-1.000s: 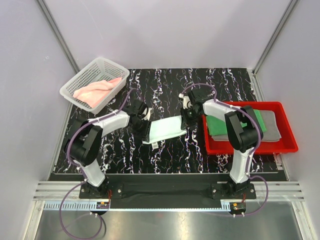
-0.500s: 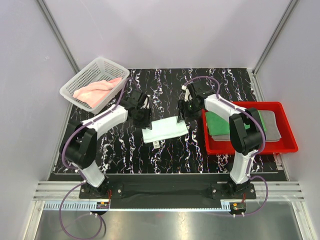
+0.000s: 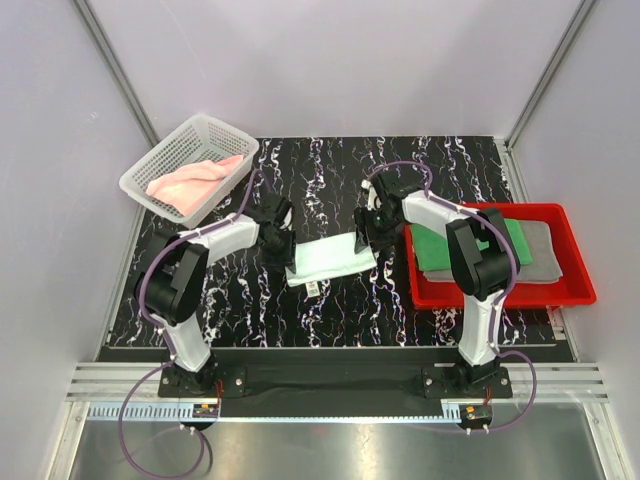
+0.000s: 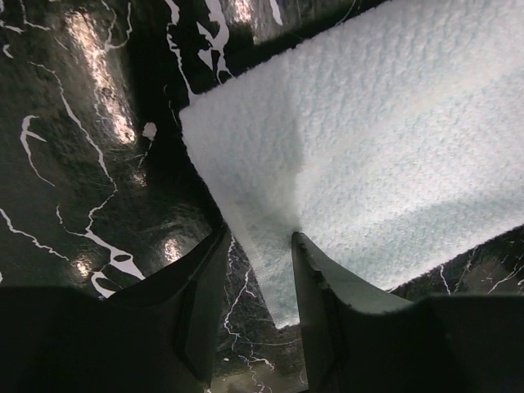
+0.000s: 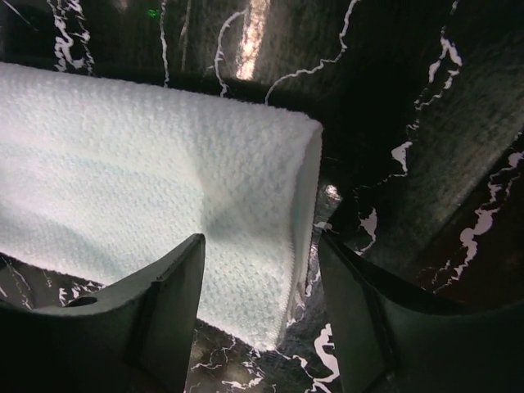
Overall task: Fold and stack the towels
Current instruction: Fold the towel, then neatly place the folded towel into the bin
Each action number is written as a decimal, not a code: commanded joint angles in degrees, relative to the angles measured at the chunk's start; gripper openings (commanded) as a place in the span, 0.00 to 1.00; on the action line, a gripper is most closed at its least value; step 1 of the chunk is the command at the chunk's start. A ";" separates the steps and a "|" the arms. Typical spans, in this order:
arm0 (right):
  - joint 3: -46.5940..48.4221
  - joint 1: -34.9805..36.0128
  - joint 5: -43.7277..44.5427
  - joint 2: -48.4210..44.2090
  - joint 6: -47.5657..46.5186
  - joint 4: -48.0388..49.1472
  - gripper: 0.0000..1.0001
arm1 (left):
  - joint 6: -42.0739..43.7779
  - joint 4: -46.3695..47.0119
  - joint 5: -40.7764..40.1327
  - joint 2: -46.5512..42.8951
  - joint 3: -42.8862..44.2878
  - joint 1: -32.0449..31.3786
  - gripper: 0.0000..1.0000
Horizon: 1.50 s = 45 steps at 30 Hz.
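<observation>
A pale mint-white towel (image 3: 332, 260) lies folded and flat on the black marbled table between my arms. My left gripper (image 3: 283, 240) is at its left end. In the left wrist view, the left gripper (image 4: 260, 246) is open, its jaws astride the towel's (image 4: 368, 147) edge. My right gripper (image 3: 365, 237) is at the right end. In the right wrist view, the right gripper (image 5: 262, 246) is part open, its jaws straddling the folded edge of the towel (image 5: 123, 164). A dark green towel (image 3: 440, 245) and a grey towel (image 3: 540, 250) lie in the red tray. A pink towel (image 3: 190, 178) lies in the basket.
The white mesh basket (image 3: 230, 135) stands at the back left. The red plastic tray (image 3: 500, 297) stands at the right, close to the right arm. The enclosure's white walls stand behind and on both sides.
Both grippers have let go of the mint towel, lifted back, then come down again at its two ends. The towel now lies flat and folded, slightly shifted.
</observation>
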 commanded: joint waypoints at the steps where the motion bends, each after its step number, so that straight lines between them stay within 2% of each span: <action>1: -1.45 -0.06 -1.13 0.77 -0.90 2.59 0.65 | -0.54 0.87 -2.65 0.15 -0.47 0.83 0.42; 5: -3.30 -0.06 -1.39 0.16 -1.43 3.91 0.64 | -0.45 0.25 -3.26 0.15 -0.47 1.80 0.41; 8: -4.01 0.02 -2.10 0.16 -1.69 3.92 0.59 | -0.45 -0.27 -3.88 -0.28 -0.38 2.33 0.41; 12: -5.85 -0.06 -2.98 -0.63 -1.43 4.27 0.47 | -0.19 -3.17 -6.33 -3.62 1.46 2.68 0.41; 16: -8.05 -0.06 -3.94 -1.60 -0.56 5.76 0.29 | 1.39 -10.01 -14.40 -10.02 6.64 2.77 0.42; 19: -9.89 -0.06 -4.91 -2.39 0.67 6.99 0.23 | 3.24 -12.75 -17.75 -13.20 10.51 3.38 0.43; 20: -10.51 -0.06 -4.91 -2.74 1.11 8.04 0.18 | 3.59 -13.10 -18.46 -15.21 11.21 3.65 0.44; 25: -14.02 -0.06 -5.26 -6.08 2.35 11.47 0.01 | 6.31 -11.71 -19.61 -20.40 9.30 5.58 0.45; 28: -14.82 -0.06 -5.61 -9.59 2.96 11.39 0.00 | 7.63 -10.39 -19.70 -23.40 6.66 6.72 0.45; 32: -13.51 -0.06 -2.19 -14.25 2.44 3.32 0.00 | 9.13 -9.42 -20.14 -26.12 4.02 7.86 0.46; 40: -11.75 -0.32 2.56 -22.87 2.00 -6.44 0.00 | 9.57 -8.98 -18.39 -25.16 4.01 7.87 0.46; 45: -8.06 -3.39 5.89 -25.85 1.03 -14.97 0.00 | 9.66 -8.80 -17.77 -25.60 3.14 7.96 0.46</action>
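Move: The white towel's right end lies right between the right gripper's open fingers, its middle about 1 cm back and 1 cm below. Its white label is some 11 cm left and 8 cm back from that gripper; the red tray's middle is about 26 cm right and 1 cm back. The left gripper is at the towel's left end, about 1 cm above its middle, with the right end some 16 cm to its right and 2 cm farther out. Pinch the towel's right end: close the right fingers fully while drawing them back about 2 cm low over the table, then pull the pinched end back and towards the tray while lifting some 7 cm. Meanwhile slide the half-open left gripper left off its end, lift it about 15 cm and carry it roughly 10 cm left, tilting its fingers outward. ##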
